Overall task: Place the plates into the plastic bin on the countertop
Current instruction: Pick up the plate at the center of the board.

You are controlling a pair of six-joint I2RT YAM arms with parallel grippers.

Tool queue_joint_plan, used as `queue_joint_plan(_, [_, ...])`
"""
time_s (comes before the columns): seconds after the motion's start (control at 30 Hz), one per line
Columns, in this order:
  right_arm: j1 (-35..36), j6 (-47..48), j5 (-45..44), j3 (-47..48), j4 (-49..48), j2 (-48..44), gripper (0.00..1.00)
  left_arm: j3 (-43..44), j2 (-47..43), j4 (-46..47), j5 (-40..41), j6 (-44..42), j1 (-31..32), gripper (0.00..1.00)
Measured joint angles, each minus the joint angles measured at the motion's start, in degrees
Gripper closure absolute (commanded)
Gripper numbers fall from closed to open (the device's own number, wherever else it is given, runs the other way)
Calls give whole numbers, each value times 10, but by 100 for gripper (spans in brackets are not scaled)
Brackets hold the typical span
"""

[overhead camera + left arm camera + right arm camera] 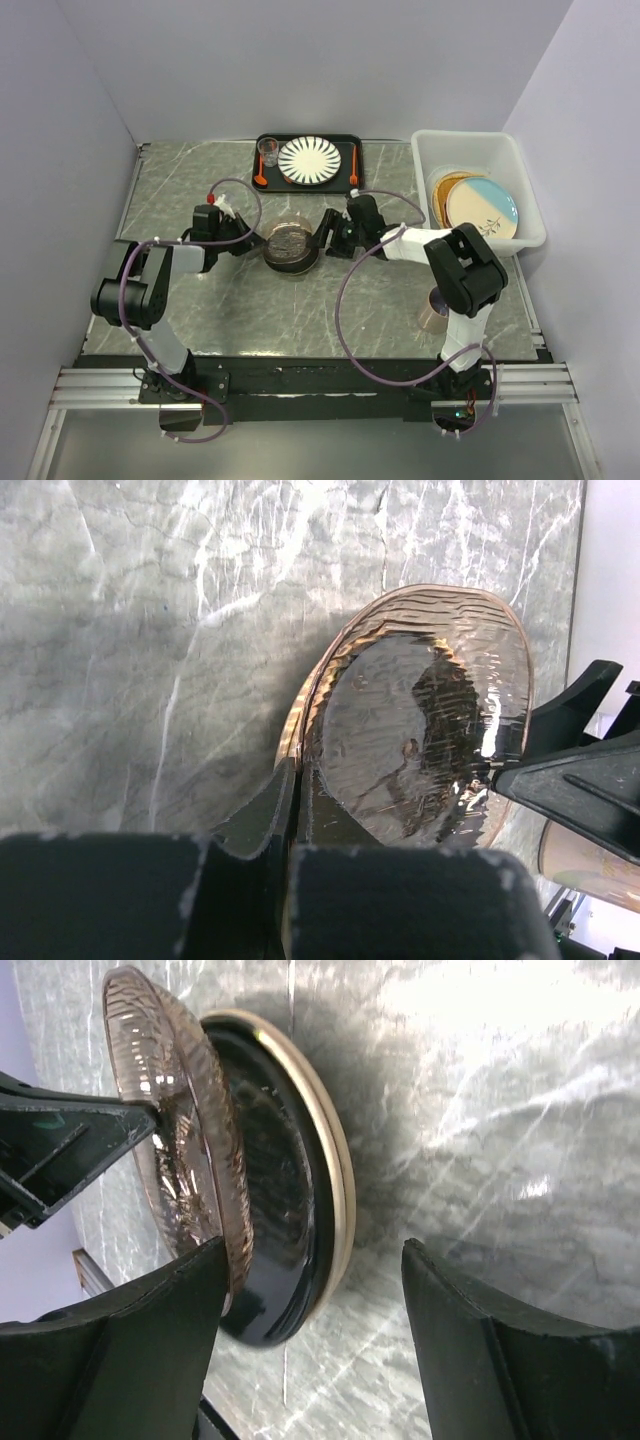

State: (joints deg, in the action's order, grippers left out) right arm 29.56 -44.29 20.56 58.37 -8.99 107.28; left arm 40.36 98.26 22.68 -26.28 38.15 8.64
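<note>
A dark brown patterned plate (290,243) lies tilted on a small black plate (285,1200) with a tan rim, mid-countertop (330,310). My left gripper (247,240) is shut on the brown plate's left rim (300,710), its fingers (255,815) pinching the edge. On the plate's right side my right gripper (326,238) stands open. Its jaws (315,1260) straddle the edges of both plates, and one finger (170,1300) is right against the brown rim. The plastic bin (440,150) at back right holds a pale blue-cream leaf plate (482,212) over a tan one (445,190).
A black tray (345,150) at the back centre carries a white plate with dark radial stripes (309,159), a small glass (268,150) and orange utensils. A tan cup-like object (435,310) stands near the right arm's base. Walls close in on three sides.
</note>
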Motion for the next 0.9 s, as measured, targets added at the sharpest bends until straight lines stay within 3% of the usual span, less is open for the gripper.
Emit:
queue_joint_plan(0.43, [-4,-13,11,-54,-53,-93,23,-21,-33,-11,7,0,1,99])
queue_joint_plan(0.9, [0,-39,44,-59,-106,-96,25,-36,-103,-14,7,-2,1,99])
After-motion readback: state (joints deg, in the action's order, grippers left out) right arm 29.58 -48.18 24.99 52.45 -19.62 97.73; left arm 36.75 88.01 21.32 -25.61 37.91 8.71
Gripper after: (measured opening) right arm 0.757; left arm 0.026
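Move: The clear ribbed plate is already pinched by its left rim in the left hand, its middle about 6 cm to that hand's right and 1 cm ahead, roughly level. From the open right hand the clear plate's middle lies some 7 cm to the left, 2 cm ahead and about level. The black plate is about 7 cm left, 2 cm back and 4 cm lower, and the tray about 18 cm ahead, 3 cm left and 5 cm below. The right hand, fingers staying wide open, draws back a centimetre and climbs quickly beside the clear plate's right rim, about 7 cm in all, its fingers levelling by some 10–15 degrees so that the rim comes into line with the gap between them. The left hand keeps its shut grip on the left rim, easing back about 1 cm and then lifting the clear plate about 4 cm away from the black one, most of the rise coming late. ##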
